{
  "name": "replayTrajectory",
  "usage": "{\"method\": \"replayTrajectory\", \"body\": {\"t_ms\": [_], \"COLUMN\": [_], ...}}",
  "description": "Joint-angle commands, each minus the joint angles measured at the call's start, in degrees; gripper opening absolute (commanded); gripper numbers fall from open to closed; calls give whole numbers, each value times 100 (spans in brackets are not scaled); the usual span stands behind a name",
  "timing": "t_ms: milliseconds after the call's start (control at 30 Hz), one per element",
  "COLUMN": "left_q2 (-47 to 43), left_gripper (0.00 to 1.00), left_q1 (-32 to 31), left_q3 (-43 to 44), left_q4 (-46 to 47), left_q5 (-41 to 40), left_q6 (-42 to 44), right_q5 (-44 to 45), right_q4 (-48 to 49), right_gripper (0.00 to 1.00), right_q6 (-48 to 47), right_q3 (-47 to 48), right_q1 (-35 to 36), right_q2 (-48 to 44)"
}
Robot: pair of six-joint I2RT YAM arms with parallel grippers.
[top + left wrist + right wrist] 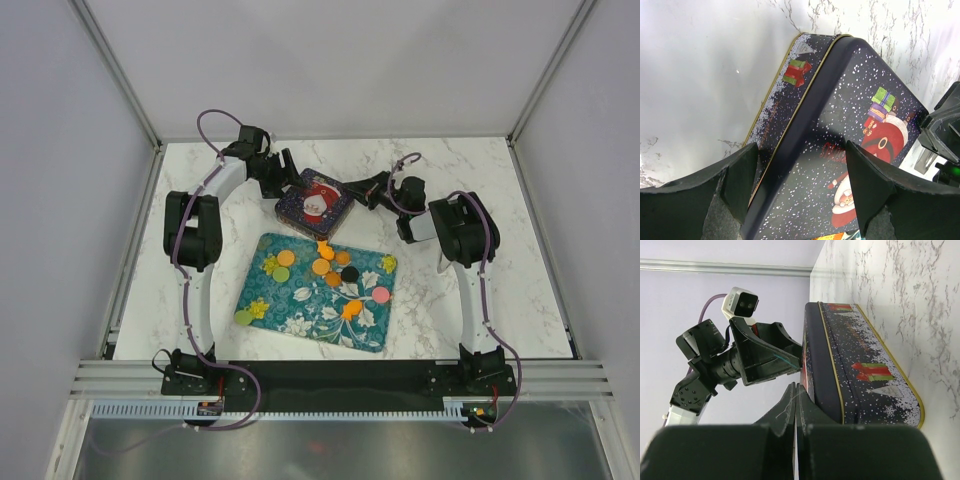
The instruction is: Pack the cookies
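The cookies are several small flat discs on a teal floral mat point(310, 320): orange ones point(320, 267), a black one point(349, 273), a pink one point(380, 294) and green ones point(281, 274). One orange cookie point(323, 247) lies right at the front of a dark Santa tin point(313, 203), whose lid is on. My left gripper point(285, 170) is open, and its fingers straddle the tin's left lid edge point(801, 146). My right gripper point(352, 192) is shut and empty, with its tips point(796, 385) against the tin's lid point(812, 365) at its right side.
The tin point(860, 115) stands on the white marble table point(500, 200) just behind the mat. Grey walls enclose the table on three sides. The arm bases stand at the near edge.
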Motion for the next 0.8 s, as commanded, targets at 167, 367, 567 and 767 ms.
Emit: {"method": "replayTrajectory", "body": {"t_ms": [167,367,567,767], "left_q2": [-134,-116,-116,-90], "left_gripper": [78,78,78,78], "left_q1": [-66,-66,-66,-58], "left_q3": [86,113,122,130], "left_q4": [-143,-134,-143,-143], "left_q5": [8,17,17,34], "left_q6": [277,268,268,268], "right_q5": [-91,-188,-215,-180], "right_q4": [-500,-1194,-1328,-582], "right_gripper": [0,0,0,0], "right_q6": [-401,-603,-639,-253], "right_q3": [471,1183,1300,861], "right_q1": [22,119,215,207], "right_q2": [-482,-826,-545,333]}}
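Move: The lid on the cookie tin has its middle about 6 cm left, 4 cm back and 2 cm below the right hand, whose shut fingertips are already at its right corner. The left fingers straddle its far-left edge some 12 cm left of the right hand, level fore and aft and 1 cm lower; the nearest orange cookie lies roughly 15 cm back, 4 cm left and 8 cm down. From the left hand the lid's middle is about 5 cm right and 4 cm back, 1 cm down. The right hand, fingers shut and pointing level forward-left throughout, comes up off the lid's right corner by about 9 cm, its fingertips tipping up a little, while it shifts some 3 cm left and 2 cm forward along the lid's far-right edge. It then turns back down and has dropped about 3 cm towards that edge, still well clear above it, while the left hand stays put with its part-open fingers astride the far-left edge. ##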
